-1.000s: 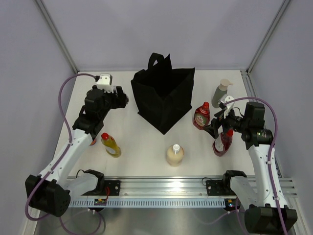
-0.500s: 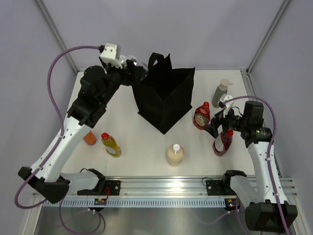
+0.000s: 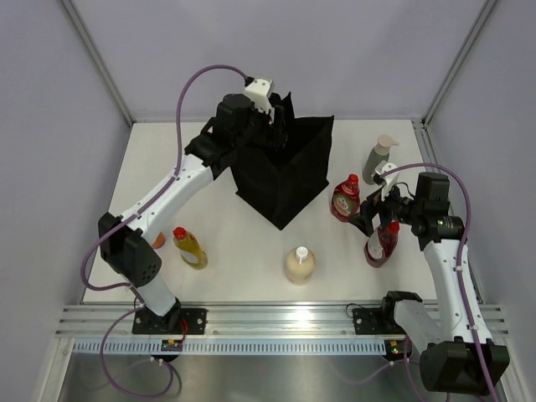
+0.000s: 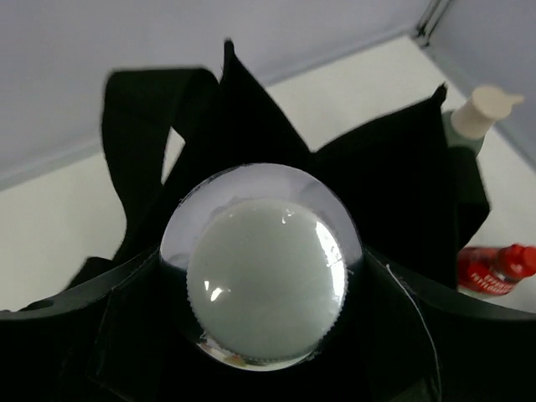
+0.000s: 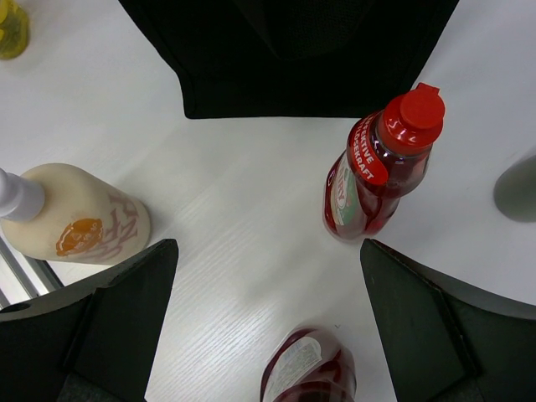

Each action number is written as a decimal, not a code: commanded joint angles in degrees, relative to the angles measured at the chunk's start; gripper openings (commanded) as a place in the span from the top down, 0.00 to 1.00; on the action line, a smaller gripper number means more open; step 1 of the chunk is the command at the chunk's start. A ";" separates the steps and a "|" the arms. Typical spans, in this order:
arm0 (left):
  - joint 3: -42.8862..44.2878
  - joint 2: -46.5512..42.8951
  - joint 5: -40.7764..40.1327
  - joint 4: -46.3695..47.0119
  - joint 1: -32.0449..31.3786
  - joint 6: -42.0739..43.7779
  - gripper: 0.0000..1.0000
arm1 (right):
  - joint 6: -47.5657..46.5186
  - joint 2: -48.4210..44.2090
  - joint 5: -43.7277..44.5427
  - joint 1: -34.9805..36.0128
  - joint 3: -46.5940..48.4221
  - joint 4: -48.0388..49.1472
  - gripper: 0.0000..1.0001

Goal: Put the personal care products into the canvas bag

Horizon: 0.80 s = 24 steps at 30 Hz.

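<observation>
The black canvas bag (image 3: 285, 176) stands open at the table's back middle. My left gripper (image 3: 275, 126) hovers over its mouth, shut on a clear bottle (image 4: 264, 280) with a white cap that fills the left wrist view, with the canvas bag (image 4: 394, 176) below it. My right gripper (image 3: 377, 216) hangs open between two dark red bottles, one upright (image 3: 345, 198) and one nearer (image 3: 383, 243). In the right wrist view both dark red bottles show, the upright one (image 5: 377, 176) and the nearer one (image 5: 310, 368), with nothing between the jaws. A cream bottle (image 3: 299, 265), a yellow bottle (image 3: 190, 249) and a grey-green pump bottle (image 3: 378, 157) stand on the table.
A small orange thing (image 3: 157, 240) peeks out behind the left arm, left of the yellow bottle. The metal rail (image 3: 276, 322) runs along the near edge. Grey walls close in the back and sides.
The left arm has swung up and to the right from the table's left side, carrying the clear bottle over the bag. The right arm has stayed still.
</observation>
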 commanded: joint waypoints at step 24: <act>14.34 19.19 25.41 5.37 -2.52 1.12 0.68 | -0.95 1.27 -0.89 -0.12 0.21 -0.54 0.01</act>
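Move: The canvas bag's middle lies about 3 cm back and 4 cm to the right of the left hand, some 20 cm below it, with the mouth open beneath the held white-capped bottle. From the left hand, the near red bottle is roughly 11 cm back and 21 cm right, and the grey pump bottle about 3 cm back and 29 cm right. From the right hand the bag lies some 14 cm ahead and 20 cm left. Down into the canvas bag's mouth, the left hand sinks with the white-capped bottle, easing slightly back at first, then slanting to the right as it goes deeper: about 13 cm down and 9 cm right in all. On the way the wrist swings some 20 degrees clockwise and tips the fingers about 15 degrees farther down. The fingers keep their grip. ##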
